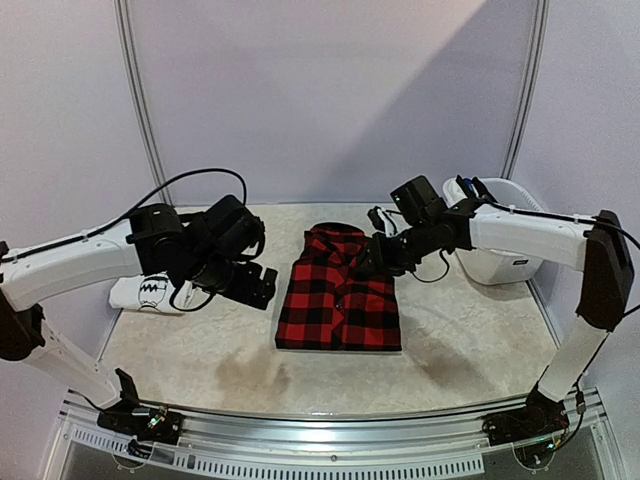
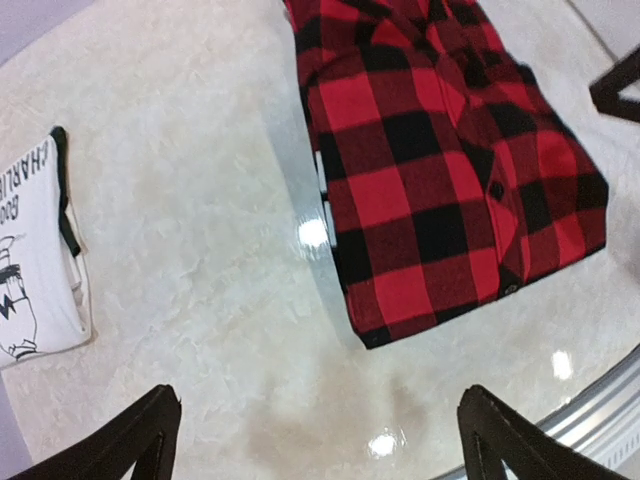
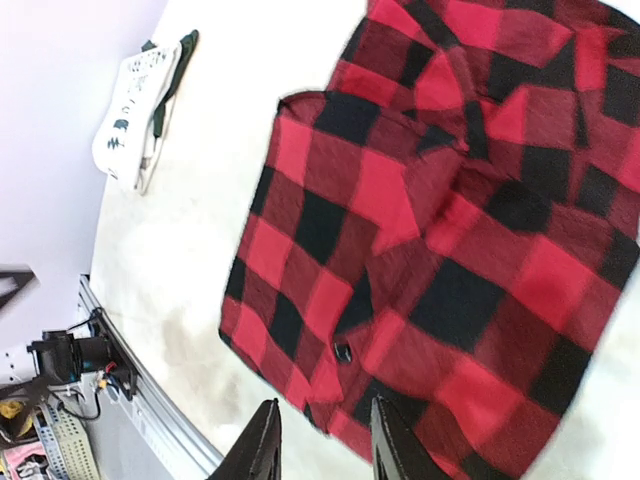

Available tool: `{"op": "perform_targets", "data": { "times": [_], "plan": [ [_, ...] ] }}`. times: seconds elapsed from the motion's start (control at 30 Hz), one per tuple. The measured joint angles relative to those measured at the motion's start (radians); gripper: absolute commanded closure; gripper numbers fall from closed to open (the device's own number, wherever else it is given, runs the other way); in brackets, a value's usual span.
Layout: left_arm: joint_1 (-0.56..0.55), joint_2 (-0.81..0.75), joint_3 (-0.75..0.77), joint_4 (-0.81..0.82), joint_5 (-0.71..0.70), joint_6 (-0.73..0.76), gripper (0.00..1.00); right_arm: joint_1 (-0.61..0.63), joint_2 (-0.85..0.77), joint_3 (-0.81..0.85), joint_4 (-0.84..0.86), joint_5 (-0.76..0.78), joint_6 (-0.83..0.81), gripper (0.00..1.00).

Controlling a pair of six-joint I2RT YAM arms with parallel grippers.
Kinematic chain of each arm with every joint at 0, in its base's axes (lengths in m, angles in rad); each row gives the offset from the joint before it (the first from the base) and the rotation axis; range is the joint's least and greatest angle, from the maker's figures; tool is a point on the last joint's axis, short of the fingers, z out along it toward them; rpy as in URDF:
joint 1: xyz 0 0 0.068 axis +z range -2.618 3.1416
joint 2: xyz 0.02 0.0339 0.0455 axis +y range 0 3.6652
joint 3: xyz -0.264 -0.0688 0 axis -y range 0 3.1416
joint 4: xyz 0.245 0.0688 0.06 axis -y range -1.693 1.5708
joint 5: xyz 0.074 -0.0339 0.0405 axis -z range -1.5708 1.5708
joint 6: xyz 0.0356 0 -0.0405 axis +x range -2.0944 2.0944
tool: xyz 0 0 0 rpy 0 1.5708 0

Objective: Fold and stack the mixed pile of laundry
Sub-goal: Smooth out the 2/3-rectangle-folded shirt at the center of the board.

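Observation:
A red-black plaid shirt [image 1: 338,300] [image 2: 440,170] [image 3: 440,240] lies folded flat in the middle of the table. A folded white T-shirt with black print [image 1: 140,293] [image 2: 30,270] [image 3: 130,125] rests at the left, on top of a dark piece whose edge shows along one side. My left gripper [image 1: 262,285] [image 2: 320,440] hangs between the two garments with its jaws wide apart and only bare table beneath. My right gripper [image 1: 368,258] [image 3: 325,445] hovers over the plaid shirt's right side, near one corner of it. Its fingers [image 3: 262,445] stand a little apart with nothing gripped.
A white plastic tub [image 1: 497,262] stands at the back right, behind the right arm. A metal rail [image 1: 330,430] [image 2: 600,410] runs along the table's near edge. Soft shadows mark the tabletop [image 1: 250,375] in front of the shirt.

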Motion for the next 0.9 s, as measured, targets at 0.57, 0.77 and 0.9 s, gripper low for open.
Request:
{"op": "perform_targets", "data": {
  "times": [0.57, 0.77, 0.9],
  "plan": [
    [0.076, 0.148, 0.041, 0.19, 0.147, 0.078, 0.36, 0.0, -0.093, -0.114, -0.025, 0.045, 0.092, 0.68],
    [0.129, 0.332, 0.191, 0.235, 0.282, 0.121, 0.45, 0.0, 0.004, -0.11, -0.013, 0.018, 0.101, 0.68],
    [0.14, 0.4, 0.215, 0.259, 0.352, 0.138, 0.46, 0.0, 0.065, -0.097, -0.007, 0.002, 0.101, 0.69]
  ]
}}
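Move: The folded red-and-black shirt lies with its middle about 15 cm to the left hand's right, some 5 cm farther out and 17 cm below it. The white folded shirt is about 21 cm to that hand's left and 5 cm farther out, equally low. From the right hand, the plaid shirt's middle is roughly 6 cm left, 4 cm back and 14 cm down; the laundry basket stands about 26 cm right and 8 cm ahead. Swinging rightward, forward and down after a brief 2 cm rise, the left hand travels about 10 cm to its right and 7 cm out, in over the left side of the plaid shirt, its fingers narrowing from wide open to about half. The right hand eases a few centimetres right and back, then sinks about 7 cm towards the shirt's right half, fingers still only partly open, tilting some 10 degrees. ##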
